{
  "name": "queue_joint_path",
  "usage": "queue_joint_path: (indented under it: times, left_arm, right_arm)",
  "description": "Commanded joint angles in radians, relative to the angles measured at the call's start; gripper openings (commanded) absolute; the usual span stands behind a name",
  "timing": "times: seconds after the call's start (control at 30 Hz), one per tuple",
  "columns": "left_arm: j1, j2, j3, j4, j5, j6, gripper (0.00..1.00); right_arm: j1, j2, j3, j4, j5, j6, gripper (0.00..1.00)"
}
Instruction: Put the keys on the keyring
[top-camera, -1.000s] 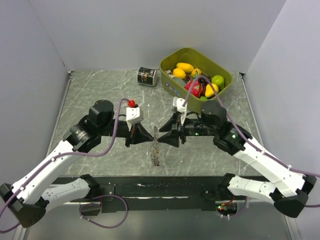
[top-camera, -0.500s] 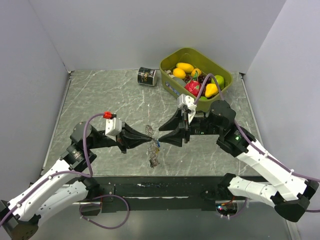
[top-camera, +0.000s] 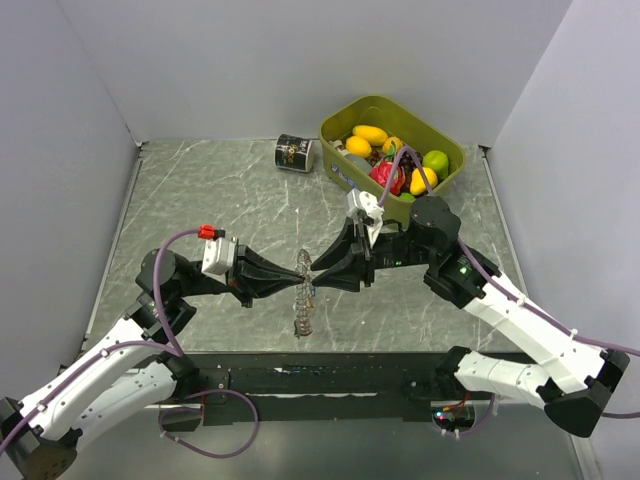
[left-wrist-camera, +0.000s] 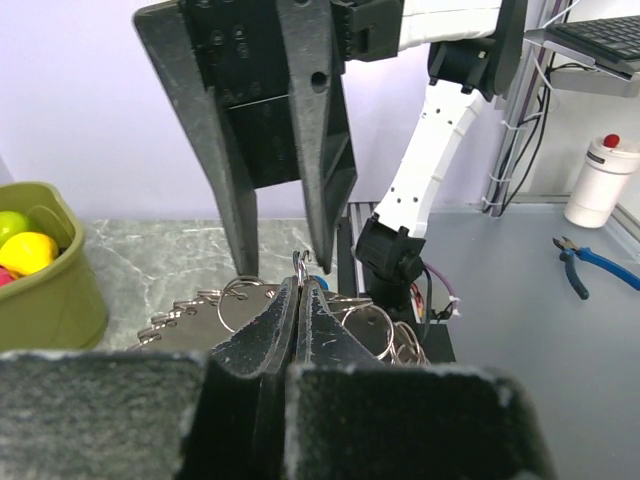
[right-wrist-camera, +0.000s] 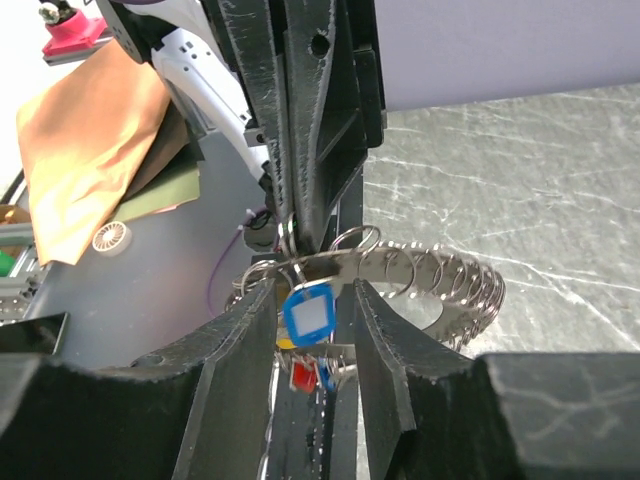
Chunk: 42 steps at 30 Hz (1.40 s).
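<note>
The keyring, a silvery ring of coiled loops, hangs tilted between the two grippers above the table's middle. My left gripper is shut on a thin wire loop at the keyring's top; its closed tips show no gap. Facing it, my right gripper stands open, its fingers either side of a key's blue tag with a gap on both sides. In the right wrist view the right gripper has red and blue tags dangling below it, and the keyring curves off to the right.
A green bin of toy fruit stands at the back right. A black can lies on its side just left of it. Grey walls close in the marbled table on three sides.
The left arm has risen a little, keeping its gripper tip to tip with the right one at the keyring. The right fingers have narrowed a little round the blue tag.
</note>
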Motion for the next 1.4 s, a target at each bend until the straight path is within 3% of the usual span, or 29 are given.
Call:
queue_joint_path:
  times: [0.0, 0.13, 0.33, 1.23, 1.37]
  left_arm:
    - [-0.004, -0.005, 0.035, 0.063, 0.027, -0.007, 0.01]
    - [-0.003, -0.006, 0.037, 0.053, 0.023, -0.004, 0.01]
    - [-0.003, -0.008, 0.041, 0.040, 0.013, 0.008, 0.01]
    - [-0.004, -0.009, 0.055, 0.141, 0.035, -0.041, 0.01]
    - [-0.003, -0.014, 0.055, 0.124, 0.030, -0.035, 0.01]
  right_arm:
    - [-0.005, 0.002, 0.008, 0.072, -0.020, 0.022, 0.42]
    - [-0.006, 0.007, 0.011, 0.080, -0.028, 0.031, 0.33]
    - [-0.005, 0.006, 0.012, 0.047, -0.016, 0.015, 0.01]
    - [-0.005, 0.002, -0.021, 0.011, 0.014, -0.033, 0.00]
    - [-0.006, -0.019, -0.018, 0.004, 0.030, -0.035, 0.07]
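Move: The blue-tagged key hangs just in front of the open right fingertips, about 1 cm to the left and 1 cm below their midpoint, level fore and aft. From the left fingertips, which already hold the keyring's wire, that key is some 2 cm to the right and 1 cm down. From the right hand, the keyring's hoop hangs with its middle about 5 cm below, 1 cm back and 1 cm left; the red tag dangles roughly 4 cm below and 2 cm left. Hold the left gripper still with its fingers shut on the keyring's wire. Keep the right gripper in place while its fingers, a little under half open, close fully on the thin metal by the blue-tagged key, right beside the left fingertips; then, keeping them shut, ease it down about 1 cm. ##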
